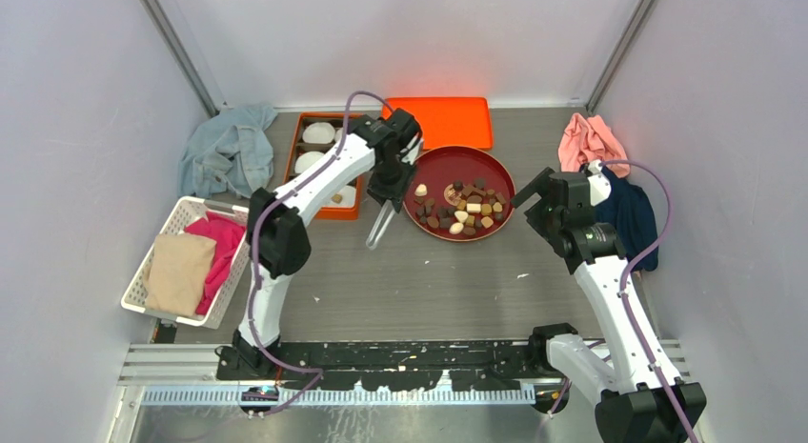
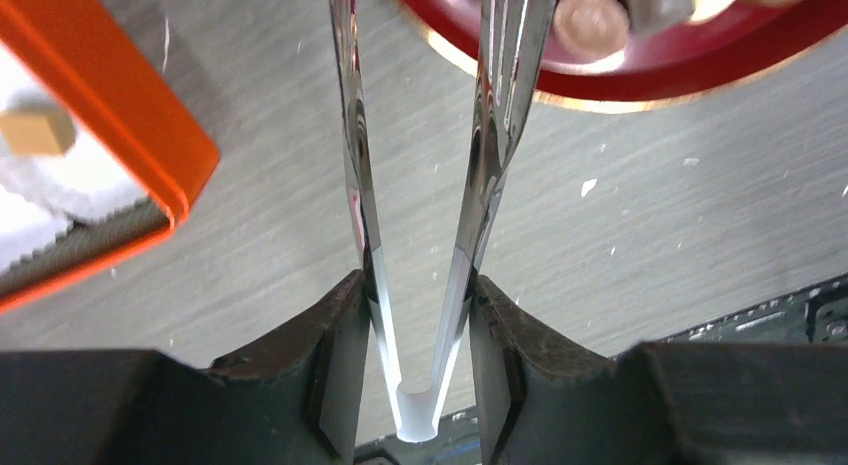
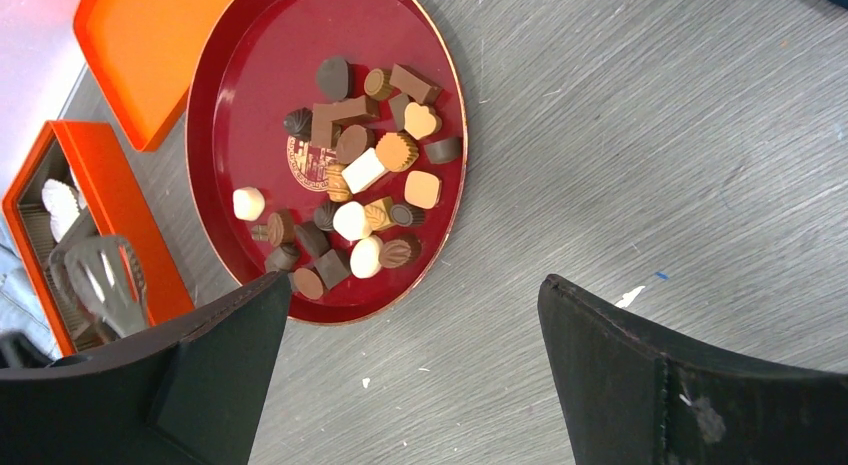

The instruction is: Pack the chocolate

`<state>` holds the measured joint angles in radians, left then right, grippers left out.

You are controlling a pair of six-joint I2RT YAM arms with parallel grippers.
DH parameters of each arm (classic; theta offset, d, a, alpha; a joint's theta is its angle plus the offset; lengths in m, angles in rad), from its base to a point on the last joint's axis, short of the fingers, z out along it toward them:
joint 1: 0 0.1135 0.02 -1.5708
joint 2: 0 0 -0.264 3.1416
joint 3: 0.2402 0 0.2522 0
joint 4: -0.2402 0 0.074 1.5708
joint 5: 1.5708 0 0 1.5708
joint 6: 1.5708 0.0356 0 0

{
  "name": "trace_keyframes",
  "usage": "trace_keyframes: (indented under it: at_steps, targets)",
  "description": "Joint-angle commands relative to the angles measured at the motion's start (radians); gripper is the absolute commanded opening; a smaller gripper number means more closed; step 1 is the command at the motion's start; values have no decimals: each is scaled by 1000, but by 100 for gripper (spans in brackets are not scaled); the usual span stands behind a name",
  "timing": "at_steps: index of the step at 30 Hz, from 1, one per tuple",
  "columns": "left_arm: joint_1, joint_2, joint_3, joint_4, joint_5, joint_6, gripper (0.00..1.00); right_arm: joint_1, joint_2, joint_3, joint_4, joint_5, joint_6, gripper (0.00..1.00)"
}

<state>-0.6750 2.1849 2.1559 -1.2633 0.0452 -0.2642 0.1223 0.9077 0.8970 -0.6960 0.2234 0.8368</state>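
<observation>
The chocolate (image 1: 465, 211) is a heap of brown, tan and cream-white pieces on a round red tray (image 1: 494, 167); the right wrist view shows the heap (image 3: 362, 170) well. My left gripper (image 1: 386, 207) hangs between the orange box (image 1: 324, 211) and the tray, shut on metal tongs (image 1: 377, 230). In the left wrist view the fingers (image 2: 335, 335) press on the tongs (image 2: 357, 175) near their bend, and the blades run up to the tray's rim (image 2: 680, 80). My right gripper (image 1: 530, 191) is open and empty, just right of the tray.
The orange box holds white paper cups (image 1: 318, 133), one with a tan square piece (image 2: 36, 131). An orange lid (image 1: 443, 121) lies behind the tray. A white basket (image 1: 143, 271) of cloths stands left. Loose cloths lie back left (image 1: 229, 150) and right (image 1: 593, 138).
</observation>
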Motion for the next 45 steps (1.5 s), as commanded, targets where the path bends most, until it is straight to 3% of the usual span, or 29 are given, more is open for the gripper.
trace_keyframes:
  at_steps: [1, 7, 14, 22, 31, 39, 45]
  targets:
    - [-2, -157, -206, 99, -67, -34, 40, 0, 3, 8, 45, -9, -3, 99]
    - [-3, -358, -596, 366, -102, -69, 42, 0, 21, 8, 56, -26, -3, 100]
    - [-8, -428, -818, 595, -104, -105, 42, 0, 39, 13, 66, -41, 2, 99]
    - [-12, -429, -951, 769, -106, -158, 47, 0, 25, 5, 54, -28, 1, 99]
    - [-13, -449, -1003, 830, -95, -168, 66, -1, 21, 5, 47, -23, 0, 99]
    - [-30, -515, -1113, 932, -179, -178, 79, -1, 25, 1, 49, -26, 4, 99]
    - [-78, -587, -1256, 1084, -270, -168, 78, 0, 32, -4, 58, -34, 7, 99]
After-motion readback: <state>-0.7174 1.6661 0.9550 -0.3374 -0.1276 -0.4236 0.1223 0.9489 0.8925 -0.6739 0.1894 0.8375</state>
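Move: The left hand holds the tongs, bound for bare table about 6 cm back and 6 cm left of it, some 11 cm below. At similar depth, the orange box's middle is roughly 10 cm ahead and 16 cm left, the red tray's about 3 cm ahead and 16 cm right. From the idle right hand, that bare table lies some 34 cm left, 3 cm back and 18 cm down. Left hand swings the tongs back-left, lowers them some 10 cm to the table and opens its fingers. ##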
